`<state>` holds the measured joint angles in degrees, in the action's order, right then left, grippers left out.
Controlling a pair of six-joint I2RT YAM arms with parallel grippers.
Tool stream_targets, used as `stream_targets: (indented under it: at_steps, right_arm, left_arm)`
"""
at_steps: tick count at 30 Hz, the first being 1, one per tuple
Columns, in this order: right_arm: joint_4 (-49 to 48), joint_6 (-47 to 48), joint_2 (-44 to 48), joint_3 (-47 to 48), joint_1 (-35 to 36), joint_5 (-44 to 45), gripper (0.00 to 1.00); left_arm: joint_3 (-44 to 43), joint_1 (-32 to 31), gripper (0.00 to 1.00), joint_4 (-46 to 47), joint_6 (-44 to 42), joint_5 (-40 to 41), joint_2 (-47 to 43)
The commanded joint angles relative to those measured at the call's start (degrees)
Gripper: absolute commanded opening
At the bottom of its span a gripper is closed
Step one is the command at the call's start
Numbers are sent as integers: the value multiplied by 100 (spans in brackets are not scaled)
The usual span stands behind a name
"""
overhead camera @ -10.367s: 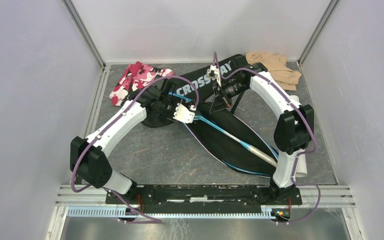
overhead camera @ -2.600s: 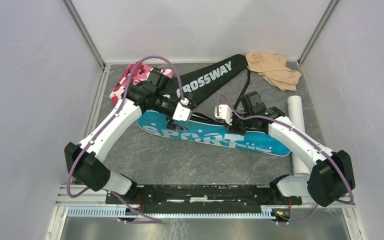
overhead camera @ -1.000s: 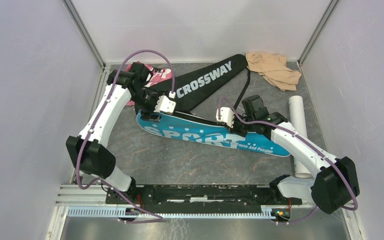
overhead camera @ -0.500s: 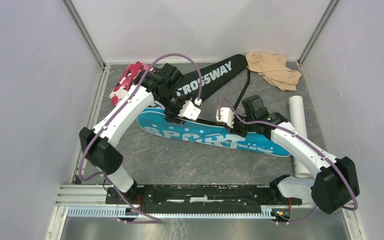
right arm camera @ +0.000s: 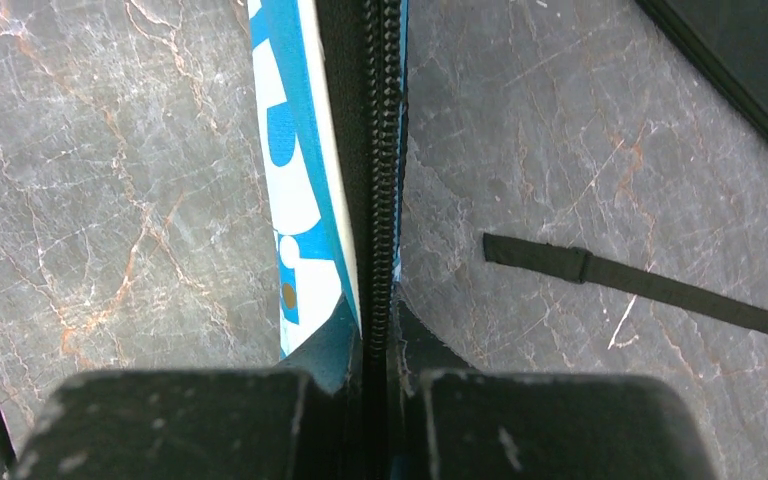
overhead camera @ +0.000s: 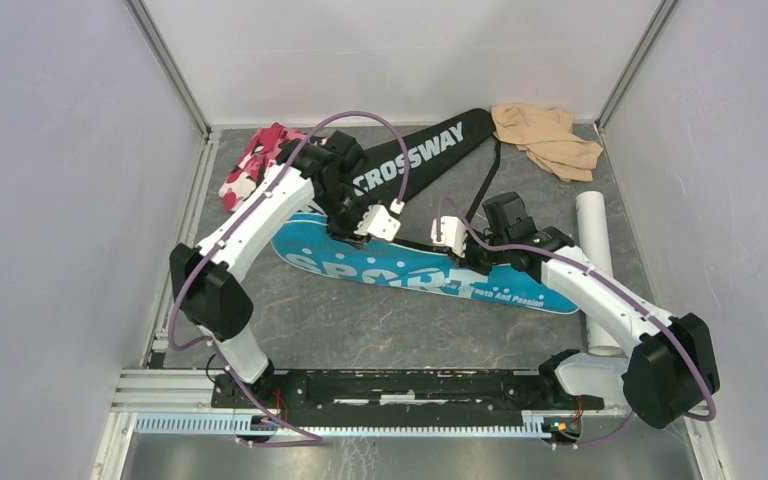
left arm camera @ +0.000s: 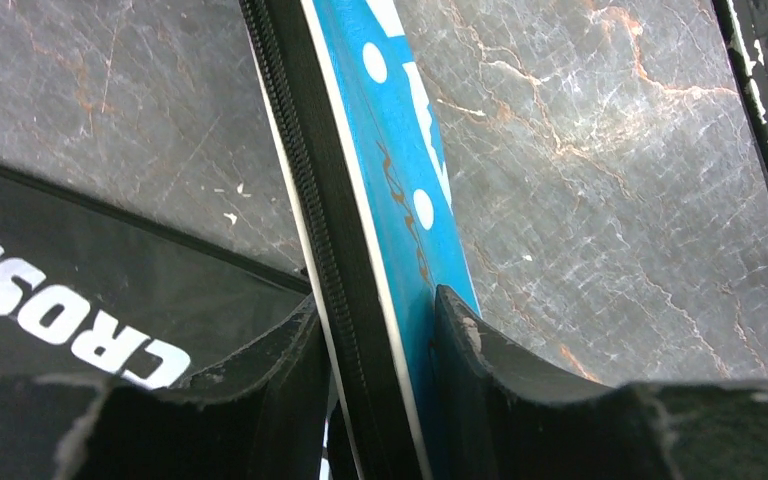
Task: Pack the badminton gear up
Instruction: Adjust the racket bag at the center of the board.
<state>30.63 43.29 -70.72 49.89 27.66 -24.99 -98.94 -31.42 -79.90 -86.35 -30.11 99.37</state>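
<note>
The blue "SPORT" racket cover (overhead camera: 430,272) is held up mid-table, its black zipper along the far edge. My left gripper (overhead camera: 345,232) is at its upper left edge. In the left wrist view, that gripper (left arm camera: 375,300) has its pads on both sides of the zipped edge (left arm camera: 345,250). My right gripper (overhead camera: 463,258) is further right on the same edge, and in its wrist view it (right arm camera: 380,315) is shut tight on the zipper (right arm camera: 382,150). The black "CROSSWAY" cover (overhead camera: 410,160) lies behind. A long white tube (overhead camera: 596,265) lies at the right. Rackets and shuttlecocks are out of view.
A pink-and-white camouflage cloth (overhead camera: 250,165) sits at the back left, partly behind my left arm. A beige cloth (overhead camera: 550,135) is crumpled in the back right corner. A black strap (overhead camera: 485,195) trails from the black cover toward my right gripper. White walls enclose the table.
My left arm has swung right from the blue cover's left end to its far edge, and its jaws have narrowed onto the zipped edge. The right arm has moved across and down.
</note>
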Motion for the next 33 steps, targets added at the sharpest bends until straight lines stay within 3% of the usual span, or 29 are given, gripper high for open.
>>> stream_targets:
  at_steps: [1,9,16,22,29,33]
  right_arm:
    - [122,-75,169,-102,-41,151,0]
    - [118,-55,167,-144,-43,240,0]
    - [96,-75,222,-197,-51,276,0]
    - [74,-84,187,-191,-45,233,0]
    - [74,-49,121,-161,-50,114,0]
    - [92,-44,79,-137,-49,87,0]
  left_arm:
    - [386,604,45,-413,-236,545,-590]
    - [693,1435,47,-413,-583,455,-873]
    - [727,1687,51,-404,-699,421,-862]
    - [755,1776,47,-404,-739,109,-861]
    - [478,1756,73,-270,-922,-707,-1087]
    - [231,1500,80,9,-513,-1255,-1261]
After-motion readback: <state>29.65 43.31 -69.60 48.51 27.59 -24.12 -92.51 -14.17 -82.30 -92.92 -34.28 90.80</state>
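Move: The left hand has the blue racket bag's raised upper edge between its fingers; the bag's rounded end, where it is heading, lies about 15 cm to its left, level fore and aft and some 8 cm lower. The black CROSSWAY bag's middle is about 16 cm ahead and 8 cm right of that hand, and the pink bag 16 cm ahead and 21 cm left. From the right hand, pinching the same edge, the rounded end is roughly 35 cm left and 3 cm ahead. The left hand draws its fingers along the blue bag's upper edge about 11 cm to the left towards the rounded end, with the wrist turning some 15 degrees counter-clockwise, then opens wider, starts to rise and comes back right a little. The right hand keeps its pinch on the edge as an anchor, going about 1 cm left early in the stroke and then returning. ##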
